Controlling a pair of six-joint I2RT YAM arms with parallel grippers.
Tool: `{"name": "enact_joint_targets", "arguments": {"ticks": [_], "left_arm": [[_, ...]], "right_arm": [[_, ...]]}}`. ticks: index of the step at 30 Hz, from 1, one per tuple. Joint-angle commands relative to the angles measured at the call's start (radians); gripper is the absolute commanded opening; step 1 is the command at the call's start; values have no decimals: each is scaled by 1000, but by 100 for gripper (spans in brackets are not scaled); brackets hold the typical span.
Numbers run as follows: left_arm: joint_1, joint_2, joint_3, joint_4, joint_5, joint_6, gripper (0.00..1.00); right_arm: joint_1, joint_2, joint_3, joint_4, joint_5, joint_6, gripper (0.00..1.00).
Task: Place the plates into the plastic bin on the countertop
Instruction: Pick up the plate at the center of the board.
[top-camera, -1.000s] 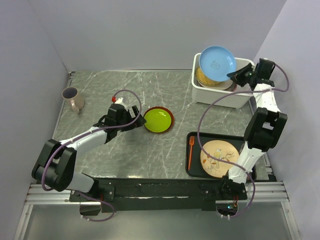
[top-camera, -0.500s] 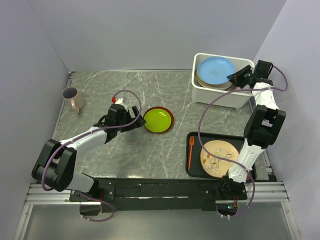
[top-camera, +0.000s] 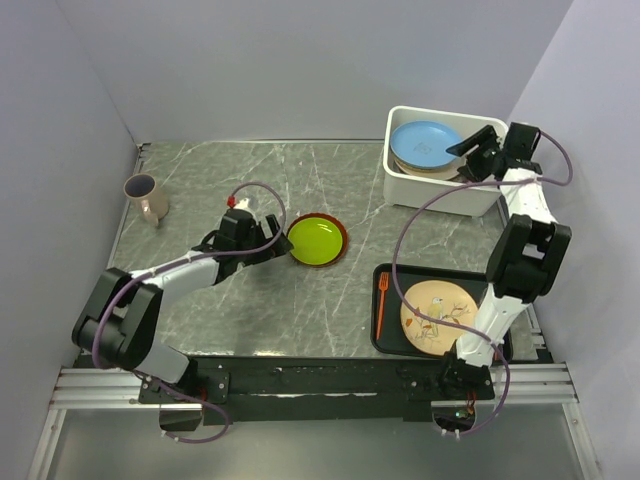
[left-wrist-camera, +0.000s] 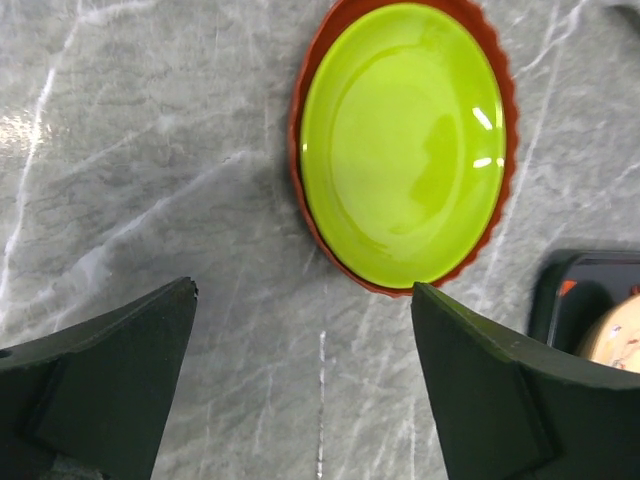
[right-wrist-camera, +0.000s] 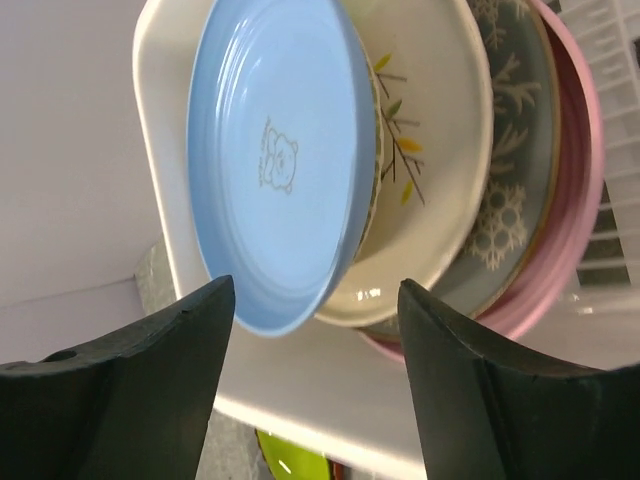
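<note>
The white plastic bin (top-camera: 440, 197) stands at the back right of the countertop (top-camera: 250, 290). A blue plate (top-camera: 424, 143) lies tilted on top of the stack inside it. My right gripper (top-camera: 462, 160) hovers open at the bin's right side. In the right wrist view the blue plate (right-wrist-camera: 275, 160) rests on a cream plate (right-wrist-camera: 430, 190), a grey one (right-wrist-camera: 505, 200) and a pink one (right-wrist-camera: 575, 200), free of my open gripper (right-wrist-camera: 315, 285). A yellow-green plate (top-camera: 314, 240) sits in a red-orange plate (top-camera: 343, 240) mid-counter. My left gripper (top-camera: 279, 240) is open just left of them, not touching.
A black tray (top-camera: 390, 340) at the front right holds a cream patterned plate (top-camera: 436, 315) and an orange fork (top-camera: 381, 303). A brown cup (top-camera: 146, 197) stands at the far left. Grey walls close in the left, back and right sides.
My right gripper opened and let go of the blue plate, which tipped from nearly upright down onto the stack in the bin. The left arm barely shifted.
</note>
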Motion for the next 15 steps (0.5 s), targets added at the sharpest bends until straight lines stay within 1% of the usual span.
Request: {"name": "enact_joint_targets", "arguments": {"ticks": [1, 5, 6, 8, 9, 11, 12, 15], "left_arm": [[-4, 49, 39, 82, 37, 4, 90], [-4, 65, 47, 109, 44, -2, 81], [-4, 69, 48, 111, 44, -2, 76], [-4, 70, 61, 109, 36, 1, 71], [-4, 75, 65, 106, 36, 4, 66], [-4, 85, 84, 102, 42, 6, 62], [-4, 90, 88, 102, 45, 4, 59], [-4, 108, 107, 108, 54, 0, 55]], "right_arm": [[4, -188, -74, 93, 27, -1, 74], [26, -294, -156, 125, 34, -8, 75], [44, -317, -176, 127, 38, -11, 75], [67, -388, -233, 141, 50, -20, 75], [102, -414, -271, 148, 59, -33, 75], [148, -474, -305, 145, 90, -47, 75], [197, -501, -329, 147, 96, -61, 74], [300, -517, -362, 124, 125, -90, 74]]}}
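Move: The green plate lies about 9 cm to the left hand's right, level with it and some 6 cm below, on a red plate reaching about 1 cm farther right. The orange fork is roughly 23 cm right and 15 back. From the right hand the green plate lies some 36 cm left, 19 back and 19 below; the released blue plate, in the bin, is about 10 left, 3 ahead and 5 below. Empty right hand sweeps left, up and back about 15 cm from the blue plate; left narrows, edging towards green. ##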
